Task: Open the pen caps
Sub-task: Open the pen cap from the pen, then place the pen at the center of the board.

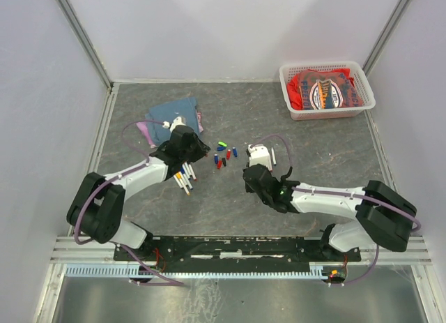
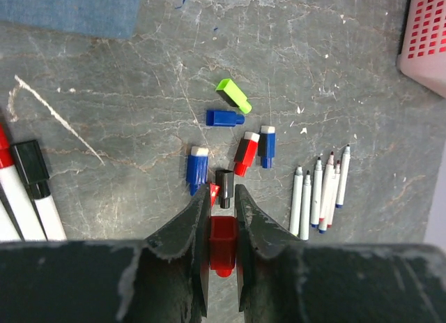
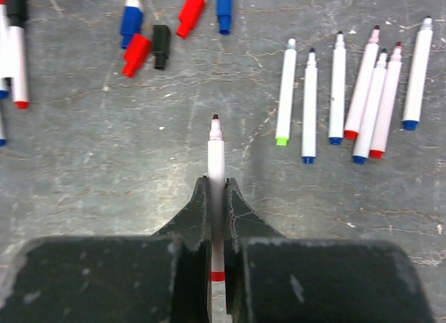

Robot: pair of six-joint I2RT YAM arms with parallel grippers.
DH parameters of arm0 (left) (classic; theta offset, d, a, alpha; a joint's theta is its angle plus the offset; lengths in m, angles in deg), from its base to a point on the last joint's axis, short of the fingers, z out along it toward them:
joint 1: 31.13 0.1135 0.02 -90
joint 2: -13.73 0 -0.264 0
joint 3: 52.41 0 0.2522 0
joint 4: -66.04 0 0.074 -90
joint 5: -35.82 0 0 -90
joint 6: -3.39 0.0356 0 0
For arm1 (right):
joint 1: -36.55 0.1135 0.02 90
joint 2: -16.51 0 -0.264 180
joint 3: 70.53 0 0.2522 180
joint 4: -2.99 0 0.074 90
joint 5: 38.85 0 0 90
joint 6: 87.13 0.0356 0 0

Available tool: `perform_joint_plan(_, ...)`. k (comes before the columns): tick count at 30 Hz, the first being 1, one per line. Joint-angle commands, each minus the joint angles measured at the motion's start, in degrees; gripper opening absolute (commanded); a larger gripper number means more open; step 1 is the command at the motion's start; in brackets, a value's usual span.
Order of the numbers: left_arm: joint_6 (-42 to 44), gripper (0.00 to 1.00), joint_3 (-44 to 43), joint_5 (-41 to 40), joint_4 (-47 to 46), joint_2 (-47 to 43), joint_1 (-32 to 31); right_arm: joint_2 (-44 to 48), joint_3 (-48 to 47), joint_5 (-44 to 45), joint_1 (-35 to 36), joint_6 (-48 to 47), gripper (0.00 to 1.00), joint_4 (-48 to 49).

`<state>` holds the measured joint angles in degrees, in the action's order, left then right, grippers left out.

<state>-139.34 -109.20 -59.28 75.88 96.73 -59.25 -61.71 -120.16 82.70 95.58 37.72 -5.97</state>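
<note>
My left gripper [image 2: 222,190] is shut on a red pen cap [image 2: 223,245], held deep between the jaws well above the table. Loose pen caps lie in front of it: black [image 2: 224,188], red [image 2: 246,153], blue [image 2: 224,118] and green [image 2: 233,95]. My right gripper [image 3: 217,183] is shut on an uncapped white pen [image 3: 216,152] with a red band, its tip pointing forward. In the top view the caps [image 1: 224,154] lie between the left gripper [image 1: 202,152] and the right gripper [image 1: 249,174].
Several uncapped pens [image 3: 338,93] lie in a row at the right. Capped pens [image 2: 31,190] lie beside the left arm. A blue cloth [image 1: 174,114] is at the back left. A white basket [image 1: 327,114] holding red fabric stands at the back right.
</note>
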Motion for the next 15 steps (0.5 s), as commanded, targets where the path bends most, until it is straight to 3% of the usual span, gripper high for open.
perform_joint_plan(1, 7.6, 0.03, -4.8, -3.0, 2.7, 1.8, -1.1, -2.8, -3.3, 2.7, -2.1, -0.5, 0.01, -1.1)
perform_joint_plan(15, 12.2, 0.05, -9.3, -5.4, 6.4, 10.0, -3.8, -10.1, -7.7, 1.7, -9.0, -4.6, 0.03, -0.6)
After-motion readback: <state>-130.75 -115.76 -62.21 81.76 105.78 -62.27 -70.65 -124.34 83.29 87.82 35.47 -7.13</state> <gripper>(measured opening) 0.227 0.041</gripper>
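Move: Held by the right hand, the uncapped red-ended pen is being taken to the row of bare pens: the green-ended pen is about 12 cm straight ahead and 7 cm below, the far-right pen some 14 cm ahead and 9 cm right. The black cap is about 12 cm ahead and 9 cm left. For the left hand, with its red cap, the nearest blue cap lies about 5 cm ahead, 2 cm right, 9 cm below; the black cap 4 cm ahead, 4 cm right. Carrying the pen towards the left end of the pen row, the right hand goes about 4 cm forward, 3 cm right and 3 cm down, swinging slightly clockwise with its grip kept. Meanwhile the left hand edges right, then sinks nearly 4 cm towards the loose caps, its left side rolling up by some 10 degrees, still pinching the red cap. ##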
